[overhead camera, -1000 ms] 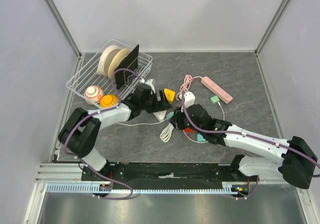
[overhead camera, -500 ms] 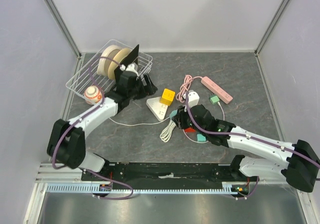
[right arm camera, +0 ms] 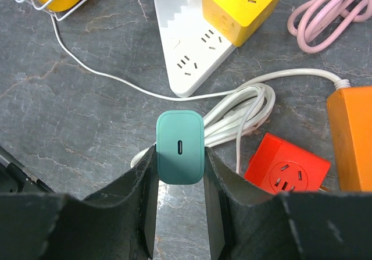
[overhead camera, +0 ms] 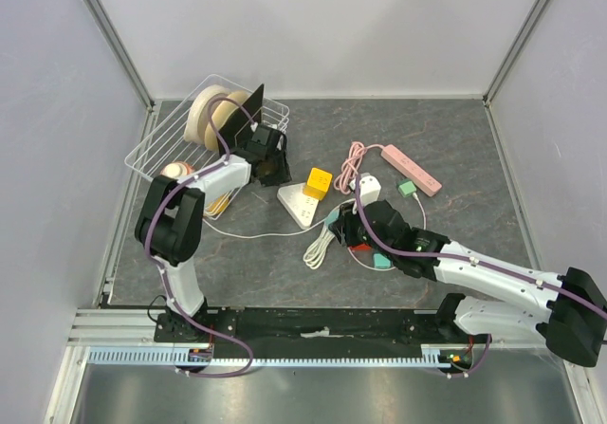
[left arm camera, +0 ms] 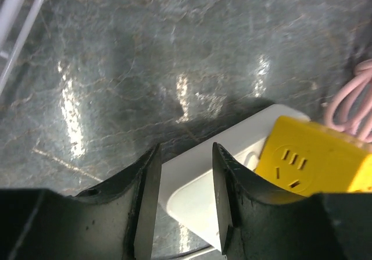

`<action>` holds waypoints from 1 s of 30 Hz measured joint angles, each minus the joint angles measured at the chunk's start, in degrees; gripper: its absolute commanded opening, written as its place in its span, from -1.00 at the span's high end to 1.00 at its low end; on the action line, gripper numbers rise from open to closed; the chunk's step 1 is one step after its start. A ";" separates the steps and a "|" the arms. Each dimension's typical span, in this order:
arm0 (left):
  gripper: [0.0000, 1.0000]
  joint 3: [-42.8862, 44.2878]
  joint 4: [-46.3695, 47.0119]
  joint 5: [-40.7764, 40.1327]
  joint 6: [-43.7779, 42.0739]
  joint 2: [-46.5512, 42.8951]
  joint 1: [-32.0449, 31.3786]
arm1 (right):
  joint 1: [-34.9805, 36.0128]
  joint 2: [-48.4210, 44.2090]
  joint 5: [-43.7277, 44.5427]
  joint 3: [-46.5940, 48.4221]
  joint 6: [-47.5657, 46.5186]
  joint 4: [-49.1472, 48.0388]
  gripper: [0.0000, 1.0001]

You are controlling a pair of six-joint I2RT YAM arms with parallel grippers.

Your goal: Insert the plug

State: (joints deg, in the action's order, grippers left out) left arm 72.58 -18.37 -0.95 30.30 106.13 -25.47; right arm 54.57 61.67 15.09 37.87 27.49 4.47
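My right gripper [right arm camera: 179,155] is shut on a teal plug [right arm camera: 180,146], held a little above the table with its port face toward the camera. In the top view the plug [overhead camera: 333,218] hangs at my right gripper [overhead camera: 340,225], just right of the white triangular power strip [overhead camera: 296,204]. That strip [right arm camera: 189,56] shows several sockets, and a yellow cube socket [right arm camera: 241,7] rests against its far side. My left gripper [overhead camera: 272,165] hovers beside the basket, left of the strip. Its jaws [left arm camera: 185,205] stand narrowly apart with nothing between them; the strip [left arm camera: 203,190] lies below.
A wire basket [overhead camera: 152,154] with tape rolls and balls stands at the back left. A coiled white cable [right arm camera: 244,114], a red cube socket [right arm camera: 288,167] and an orange block [right arm camera: 351,138] lie by the plug. A pink power strip [overhead camera: 411,170] and pink cord [overhead camera: 353,158] lie further back.
My left gripper has drawn back from the white strip toward the basket and its jaws have narrowed. The right gripper, still holding the plug, has barely moved.
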 measured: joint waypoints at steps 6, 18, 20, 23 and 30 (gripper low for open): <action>0.09 -1.86 -2.34 0.00 0.83 0.11 -0.13 | 0.00 0.07 -0.37 -0.02 0.37 0.04 1.00; -0.07 -24.52 -1.66 1.09 11.04 -15.98 -3.58 | -0.02 7.67 -0.79 0.85 2.71 -0.57 1.00; -0.22 -26.23 -1.49 0.96 12.39 -18.49 -3.58 | -0.33 9.46 -0.96 1.86 2.49 -0.55 1.00; -0.41 -28.04 -0.74 0.48 13.84 -23.32 -3.48 | -1.90 12.46 -2.23 4.39 1.44 -0.72 1.00; -0.62 -31.41 5.62 2.75 14.47 -33.05 -3.45 | -6.99 18.40 -8.81 9.29 -2.75 -1.01 1.00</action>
State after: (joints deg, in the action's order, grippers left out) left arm 41.17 -12.75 1.80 44.77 73.08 -28.93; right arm 47.57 80.07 6.28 47.16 24.73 3.46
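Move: The white power strip's middle lies about 5 cm back and 5 cm right of the left hand, some 4 cm below; the yellow block on it is about 9 cm right of that hand and nearly level front to back. For the right hand, already holding the teal plug, the strip is some 10 cm ahead, 8 cm left and 13 cm down. The yellow block is about 13 cm ahead and 4 cm left, the cable coil almost straight below, the red block roughly 7 cm to the right. Back and down across the strip's left corner sweeps the left hand, half open, about 13 cm back and 4 cm lower, drawing that corner along; then it rises some 7 cm clear of the strip, spreading its fingers. The right hand keeps hold of the teal plug, first sinking about 4 cm, then going forward and a little left towards the strip. ##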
